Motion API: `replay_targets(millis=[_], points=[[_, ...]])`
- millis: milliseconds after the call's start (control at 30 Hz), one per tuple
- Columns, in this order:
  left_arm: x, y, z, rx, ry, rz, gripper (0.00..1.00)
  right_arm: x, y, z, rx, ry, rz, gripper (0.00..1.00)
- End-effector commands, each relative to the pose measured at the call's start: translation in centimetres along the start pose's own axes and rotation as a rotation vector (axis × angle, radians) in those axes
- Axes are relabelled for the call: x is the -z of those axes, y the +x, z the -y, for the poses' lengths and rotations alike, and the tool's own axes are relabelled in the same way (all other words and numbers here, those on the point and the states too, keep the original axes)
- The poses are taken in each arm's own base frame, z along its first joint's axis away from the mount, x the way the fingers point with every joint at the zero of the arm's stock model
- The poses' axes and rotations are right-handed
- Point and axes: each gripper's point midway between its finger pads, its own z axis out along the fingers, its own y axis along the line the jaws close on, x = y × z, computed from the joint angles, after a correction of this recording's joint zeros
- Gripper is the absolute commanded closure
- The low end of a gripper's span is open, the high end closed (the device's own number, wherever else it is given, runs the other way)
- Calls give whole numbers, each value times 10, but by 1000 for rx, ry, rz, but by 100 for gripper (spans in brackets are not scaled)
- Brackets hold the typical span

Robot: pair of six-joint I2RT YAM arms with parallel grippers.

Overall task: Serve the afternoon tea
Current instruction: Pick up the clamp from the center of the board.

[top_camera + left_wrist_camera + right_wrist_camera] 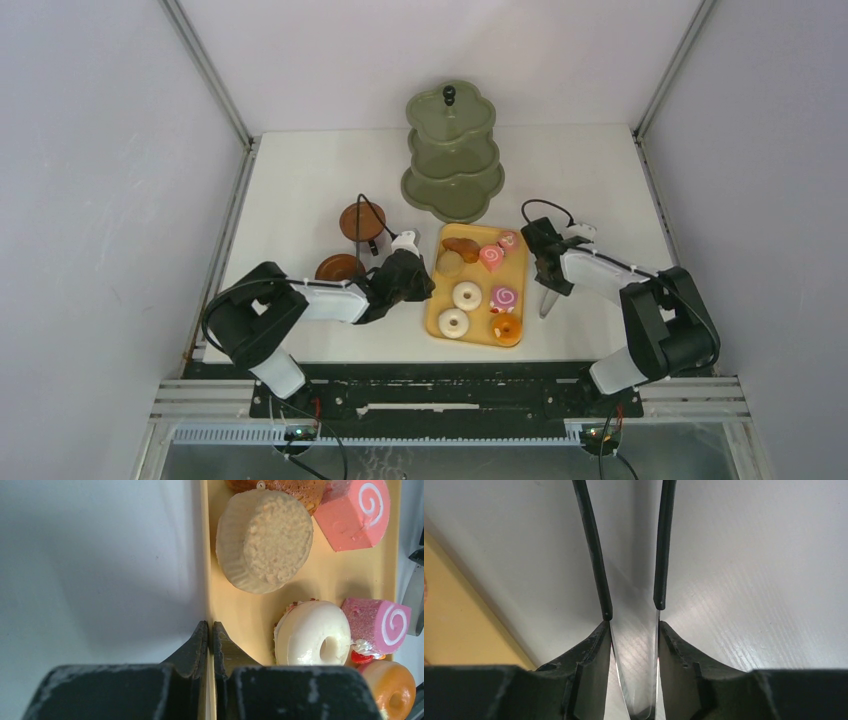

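Note:
The orange-yellow tray [519, 262] holds a brown bun [461, 246], pink swirl cakes [491, 257] and small donuts [466, 295]. My left gripper [425, 283] is shut on the tray's left rim [205, 555]; the thin yellow edge runs between its closed fingers [200, 645]. Close by lie a beige cupcake [265, 540], a white donut [312, 640] and a pink roll [382, 627]. My right gripper [548, 285] is right of the tray, its fingers [596, 645] pressed against both arms of the black tongs [596, 555]. The olive-green stand [452, 150] is behind, with nothing on it.
Two brown pans stand left of the tray, behind my left arm. White walls and metal rails close in the table on three sides.

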Motion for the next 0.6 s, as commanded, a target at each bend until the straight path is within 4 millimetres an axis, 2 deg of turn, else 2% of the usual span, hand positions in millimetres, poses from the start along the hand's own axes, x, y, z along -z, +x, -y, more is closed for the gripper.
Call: replay_targets(millis=[0,267,567], points=[[1,13,-7,-9,-16,-61,92,16,-9,-11,-21,-58,33,57],[-6,2,4,-11,-5,-62,91,48,-34,0,-63,-132,104,57],[-20,-2,20,26,18,-77,94,83,-52,8,-99,-226,156,57]])
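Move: The clamp is already pinched mid-length in the right hand, its loop end back and to the left, black arms running out ahead and to the right. From that hand the purple swirl cake lies about 12 cm left and 3 back, the orange donut 11 left and 9 back. The left hand holds the tray's left edge; from there the tray's middle is some 9 cm right and 1 back, the clamp about 26 right, level. After a small nudge to the left, the right hand lifts the clamp almost straight up off the table by about 7 cm, keeping its pinch while the wrist tips the fingers and the clamp's black arms upward by some 15 degrees. The left hand keeps its grip on the tray's left edge and, starting partway through, drags it slowly about 1.5 cm to the right and a little forward. ##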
